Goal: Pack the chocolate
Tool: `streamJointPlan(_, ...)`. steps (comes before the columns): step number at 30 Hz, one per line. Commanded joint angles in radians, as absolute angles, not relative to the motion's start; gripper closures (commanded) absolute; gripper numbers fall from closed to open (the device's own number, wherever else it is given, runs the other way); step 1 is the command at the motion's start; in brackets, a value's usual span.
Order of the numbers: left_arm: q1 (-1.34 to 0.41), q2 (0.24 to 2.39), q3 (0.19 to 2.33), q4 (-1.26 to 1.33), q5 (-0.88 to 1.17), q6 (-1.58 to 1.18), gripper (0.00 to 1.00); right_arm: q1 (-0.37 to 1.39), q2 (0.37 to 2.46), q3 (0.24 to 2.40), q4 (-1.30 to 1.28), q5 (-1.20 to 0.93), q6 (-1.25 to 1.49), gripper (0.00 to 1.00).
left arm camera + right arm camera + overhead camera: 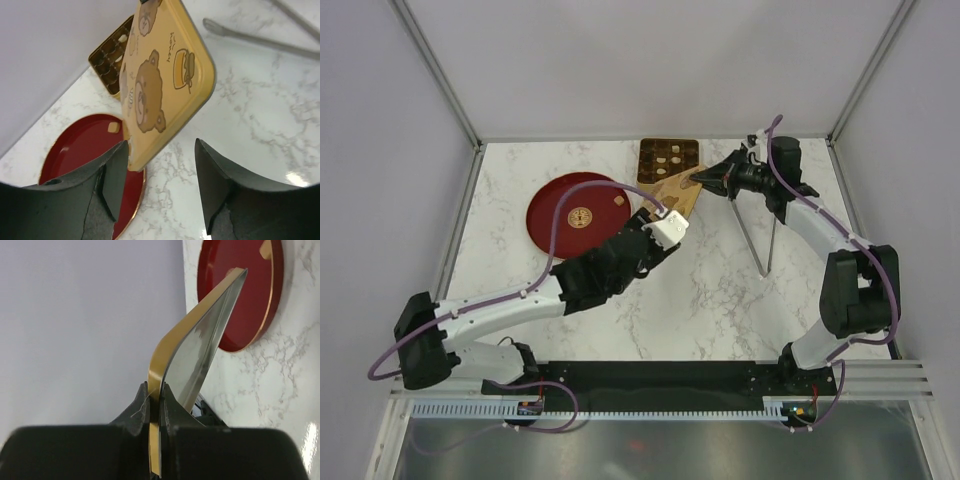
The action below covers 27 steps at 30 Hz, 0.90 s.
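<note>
A gold tin lid with bear pictures (pixel 165 75) hangs tilted over the table, and my right gripper (pixel 159 395) is shut on its rim. From above, the lid (pixel 682 197) slants between my right gripper (pixel 705 178) and my left gripper (pixel 665 225). My left gripper (pixel 162 175) is open, with the lid's lowest corner just beside its left finger (pixel 116 175). Several chocolate pieces (pixel 120 50) sit in the gold compartment tray (pixel 668 160). One light piece of chocolate (pixel 114 128) lies on the red dish (pixel 578 215).
Metal tongs (pixel 765 240) lie on the marble to the right of the lid. The red dish (pixel 240 295) lies left of the tray, near the back. White walls close the table at the back and both sides.
</note>
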State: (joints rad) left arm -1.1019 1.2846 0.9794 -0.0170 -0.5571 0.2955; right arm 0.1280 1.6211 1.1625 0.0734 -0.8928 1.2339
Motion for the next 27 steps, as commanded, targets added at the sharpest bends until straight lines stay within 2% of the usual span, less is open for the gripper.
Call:
streamJointPlan(1,-1.08,1.197,1.026,-0.106,-0.422,0.082,0.36,0.124,1.608,1.134,0.404,-0.943,1.35,1.0)
streamJointPlan(3,-1.051,1.16,1.037,-0.142,-0.355,0.009,0.33,0.118,1.62,1.138,0.432,-0.957,1.368,1.0)
streamJointPlan(5,-0.948,1.135,1.058,-0.213,-0.18,-0.125,0.29,0.101,1.632,1.141,0.515,-0.994,1.396,1.0)
streamJointPlan(8,-0.692,1.106,1.117,-0.244,0.199,-0.289,0.13,0.071,1.686,1.172,0.71,-1.054,1.506,1.0)
streamJointPlan(10,-0.52,1.133,1.175,-0.245,0.42,-0.356,0.1,0.058,1.719,1.198,0.853,-1.066,1.597,1.0)
streamJointPlan(13,-0.364,1.262,1.293,-0.265,0.668,-0.463,0.09,0.054,1.772,1.264,0.984,-1.104,1.699,1.0)
streamJointPlan(16,-0.296,1.357,1.39,-0.259,0.823,-0.532,0.09,0.055,1.816,1.313,1.19,-1.12,1.805,1.0)
streamJointPlan(22,-0.256,1.571,1.532,-0.313,0.9,-0.525,0.09,0.057,1.9,1.364,1.471,-1.098,1.976,1.0)
streamJointPlan(27,-0.224,1.696,1.601,-0.31,0.966,-0.522,0.09,0.061,1.956,1.394,1.552,-1.097,2.054,1.0)
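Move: The lid hangs from my right fingers, which pinch it near its far right corner; its middle is about 9 cm ahead of my freed left hand, 3 cm to the right and level with it. The open chocolate box sits some 15 cm ahead of my right hand, 5 cm left, 23 cm below; from my left hand it is about 26 cm ahead, 3 cm right. The red plate lies 12 cm ahead and 19 cm left of my left hand, 23 cm down. Keeping its pinch, my right hand raises the lid about 11 cm, drifting slightly forward, and tips its fingers up some 30 degrees. My left hand backs off and up, then sweeps forward and left, some 12 and 5 cm in all, and sinks again to the lid's near left corner; it opens wider while rolling strongly and swinging its fingers round to point mostly right. ##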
